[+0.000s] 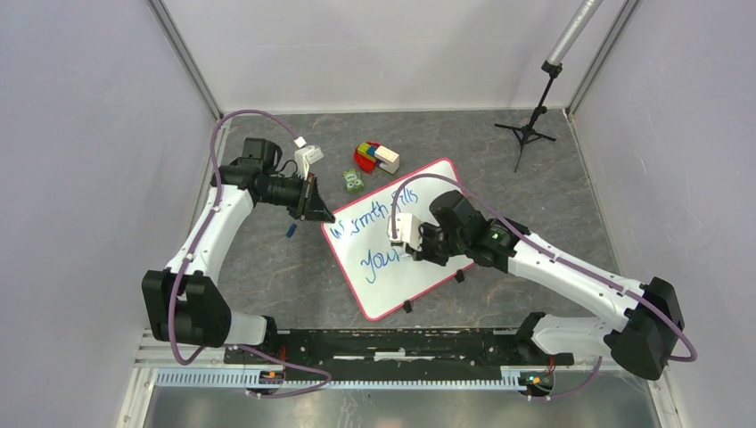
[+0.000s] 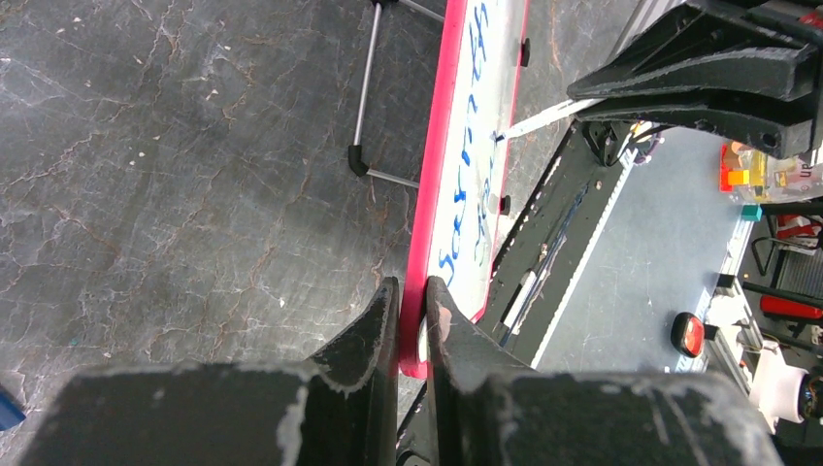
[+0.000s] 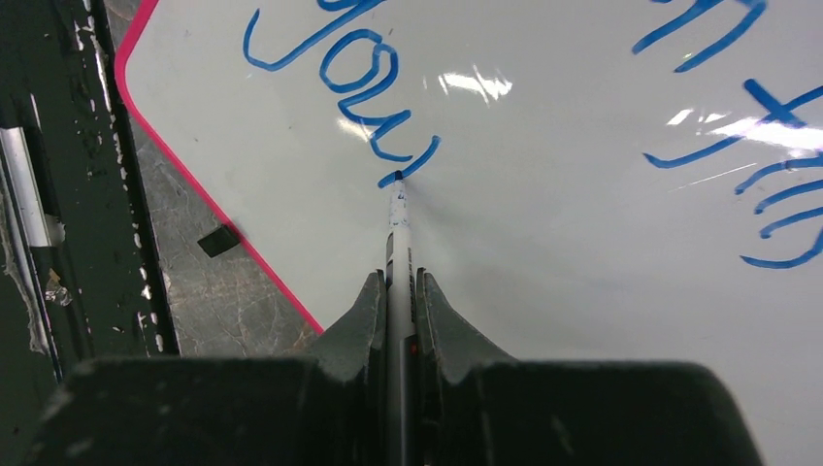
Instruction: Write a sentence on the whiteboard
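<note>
The whiteboard [image 1: 398, 291] lies tilted on the dark table, pink-rimmed. The sentence [image 1: 370, 214] is in blue: one slanted line across the top and an unfinished "your" [image 1: 383, 261] below it. My left gripper [image 1: 322, 216] is shut on the board's far-left corner; in the left wrist view the fingers [image 2: 412, 287] pinch the pink rim [image 2: 433, 194]. My right gripper [image 1: 403, 250] hovers over the board's middle, shut on a white marker [image 3: 399, 233]. The marker's tip [image 3: 396, 179] touches the board on the half-written "r" in "your" [image 3: 340, 78].
A pile of coloured toy blocks [image 1: 374, 157] and a small green object [image 1: 354, 181] sit just beyond the board. A black tripod stand [image 1: 533, 116] is at the back right. A small blue item [image 1: 291, 230] lies left of the board. Black clips [image 1: 407, 307] line its near edge.
</note>
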You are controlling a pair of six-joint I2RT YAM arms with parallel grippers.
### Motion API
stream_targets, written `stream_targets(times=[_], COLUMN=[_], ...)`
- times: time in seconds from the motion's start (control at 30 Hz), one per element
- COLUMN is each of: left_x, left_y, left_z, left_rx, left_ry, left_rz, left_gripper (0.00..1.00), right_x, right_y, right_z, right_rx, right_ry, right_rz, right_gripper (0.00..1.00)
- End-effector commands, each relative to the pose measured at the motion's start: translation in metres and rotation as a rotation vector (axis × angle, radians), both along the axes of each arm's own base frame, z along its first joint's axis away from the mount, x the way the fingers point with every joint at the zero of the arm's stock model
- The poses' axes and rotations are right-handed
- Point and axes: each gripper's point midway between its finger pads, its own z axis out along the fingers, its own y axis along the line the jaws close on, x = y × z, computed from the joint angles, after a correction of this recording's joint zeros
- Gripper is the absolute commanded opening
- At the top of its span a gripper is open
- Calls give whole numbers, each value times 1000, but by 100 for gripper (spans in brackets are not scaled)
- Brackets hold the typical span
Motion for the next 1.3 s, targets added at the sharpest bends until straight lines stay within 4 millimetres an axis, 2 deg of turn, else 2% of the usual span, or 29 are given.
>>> stream_targets(times=[0.0,0.23,0.43,0.63,0.9,0.93,0.97,1.0,1.27], left_x=[4,6,6,7,5,3,2,1,-3], left_y=[4,4,3,4,3,3,3,3,0], left_z=[-2,-2,-2,0,1,1,0,0,-2], left_rx=[44,44,42,41,34,34,33,31,14], left_ry=[-29,-28,-28,-34,-27,-27,-27,-27,-9], left_rz=[23,26,23,23,15,12,11,8,-4], left_gripper=[2,2,4,19,44,45,46,47,48], right_x=[31,43,36,21,16,15,16,15,16], right_y=[6,-3,-1,1,-12,-14,-16,-18,-36], right_z=[30,35,39,56,51,50,49,48,30], right_rx=[48,37,55,113,138,141,143,144,148], right_ry=[-88,-114,-96,-72,-23,-15,-12,-5,51], right_rz=[-60,-88,-55,-14,-30,-29,-33,-33,-53], right_gripper=[0,0,0,0,0,0,13,0,0])
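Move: The marker in the right hand rests its tip on the unfinished "r" of "your", about 4 cm left of that hand, 1 cm ahead and 4 below; the rest of the word lies some 9 cm left and 1 cm back. "fills" stands about 13 cm ahead and 2 cm left, higher up the sloping board. The left hand has the board's left corner between its fingers; the "r" lies about 17 cm right of it, 9 back and 6 below. The right hand keeps its grip on the marker and runs the tip forward and up the slope of the whiteboard along the stem of the "r", roughly 3 cm, then after a brief near-stop lifts the marker off and swings about 3 cm right, away from "your", the fingers tipping up slightly before the hand starts to sink at the end. Meanwhile the left hand, otherwise almost in place at the board's left corner, opens its fingers from nearly shut to about half, easing its pinch on the edge. ##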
